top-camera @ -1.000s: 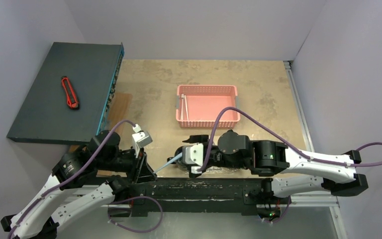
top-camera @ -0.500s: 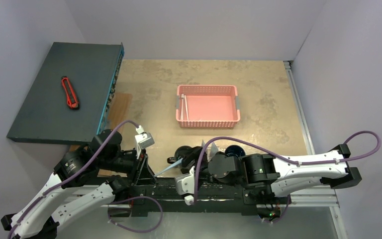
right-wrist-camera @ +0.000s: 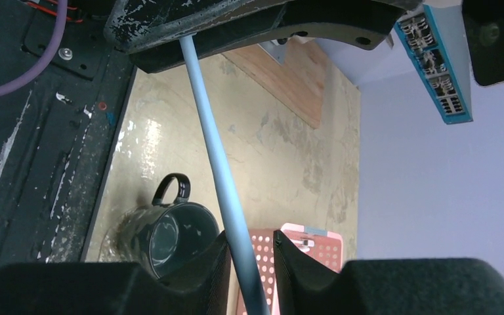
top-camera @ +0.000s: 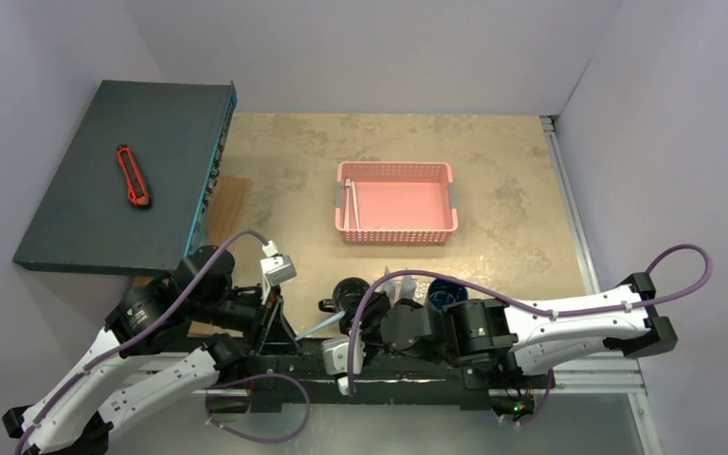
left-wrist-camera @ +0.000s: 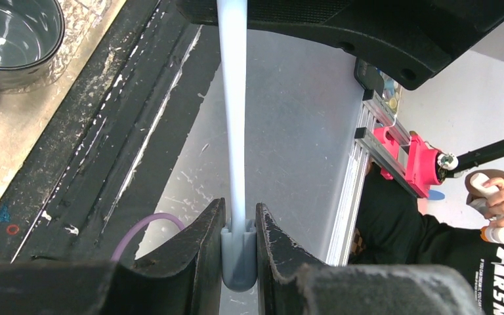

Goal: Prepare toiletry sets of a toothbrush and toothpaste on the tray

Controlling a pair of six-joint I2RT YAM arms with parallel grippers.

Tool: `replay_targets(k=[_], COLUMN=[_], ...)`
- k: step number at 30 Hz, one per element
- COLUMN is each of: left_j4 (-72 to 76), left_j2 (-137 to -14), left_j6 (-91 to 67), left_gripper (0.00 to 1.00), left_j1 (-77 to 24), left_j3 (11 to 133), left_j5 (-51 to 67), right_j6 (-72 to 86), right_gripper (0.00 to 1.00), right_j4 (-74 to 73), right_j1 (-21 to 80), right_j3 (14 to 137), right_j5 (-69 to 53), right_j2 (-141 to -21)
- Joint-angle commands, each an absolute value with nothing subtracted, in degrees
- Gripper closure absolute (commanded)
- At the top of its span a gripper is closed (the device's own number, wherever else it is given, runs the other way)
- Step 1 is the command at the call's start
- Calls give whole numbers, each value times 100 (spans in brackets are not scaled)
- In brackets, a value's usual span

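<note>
My left gripper (left-wrist-camera: pixel 239 236) is shut on the blunt grey end of a slim pale-blue toothbrush (left-wrist-camera: pixel 233 98), which slants up to the right at the table's near edge (top-camera: pixel 318 327). The right gripper (right-wrist-camera: pixel 249 252) has its jaws on either side of the same toothbrush (right-wrist-camera: pixel 213 144); the shaft rests against one jaw and a gap shows at the other. A dark green mug (top-camera: pixel 346 292) and a blue mug (top-camera: pixel 445 292) stand just beyond on the clear, bumpy tray (right-wrist-camera: pixel 115 239). Two pale tubes (top-camera: pixel 389 282) rise between the mugs.
The pink basket (top-camera: pixel 396 169) sits mid-table with a thin pale item inside at its left. A dark flat box (top-camera: pixel 104 209) at the far left carries a red utility knife (top-camera: pixel 133 175). A wooden board (top-camera: pixel 227 204) lies beside it. Black rails run along the near edge.
The right arm has turned and dropped a little and brought its jaws round the toothbrush, narrowing them. The left gripper and toothbrush have barely moved.
</note>
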State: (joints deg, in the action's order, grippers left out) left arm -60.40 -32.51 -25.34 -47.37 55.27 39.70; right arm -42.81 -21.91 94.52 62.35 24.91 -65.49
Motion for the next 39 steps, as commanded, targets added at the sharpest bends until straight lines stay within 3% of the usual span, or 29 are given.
replay_targets(k=[1, 6, 8, 15, 18, 25, 39], left_j4=[-5793, -5783, -5775, -5734, -5624, -5351, -4616], left_j2=[-3294, -3293, -3296, -3228, -3134, -2860, -2469], left_j6=[-2461, -2459, -2457, -2474, -2566, -2808, -3322], left_gripper=[100, 100, 95, 55, 43, 35, 31], left_j1=[-4753, -4748, -4749, -4749, -4746, -4747, -4747], left_j3=[5468, 5467, 5475, 5517, 5529, 5553, 5760], left_j5=[4123, 4063, 4032, 3618, 3355, 2525, 1519], right_j6=[-4247, -4219, -4219, -4055, -3883, -3206, -1434], right_gripper=[74, 91, 98, 100, 100, 100, 100], right_j4=[-2148, -2185, -2206, -2232, -2174, -2048, -1367], right_j1=[9501, 9521, 9527, 9545, 9545, 9547, 9593], right_j3=[6398, 6442, 6442, 6429, 6381, 6308, 6027], right_j5=[2668, 2693, 2710, 2813, 2915, 3219, 3876], right_j2=[-6598, -6669, -6696, -6699, -6643, -6573, -6697])
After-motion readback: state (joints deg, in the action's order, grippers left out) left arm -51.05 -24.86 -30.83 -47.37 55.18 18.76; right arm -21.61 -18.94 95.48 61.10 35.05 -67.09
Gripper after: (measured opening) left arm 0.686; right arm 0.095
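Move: My left hand still grips the toothbrush by its capped end; its middle is about 6 cm to the right and 3 cm ahead. From my right hand, that middle is some 5 cm left, 3 cm back and 2 cm lower, its free end passing between my half-open fingers. The grey mug stands about 6 cm ahead of my right hand and 20 cm below, the upright toothpaste tubes 8 cm ahead, 10 cm right and 18 cm below. I sink my right hand about 2 cm while closing its fingers to pinch the free end of the toothbrush. Once they are shut, I open my left fingers wide around the capped end, releasing it, then carry that hand about 6 cm forward and rising, turning counter-clockwise, while the right stays nearly in place and turns the brush clockwise some 15 degrees. ##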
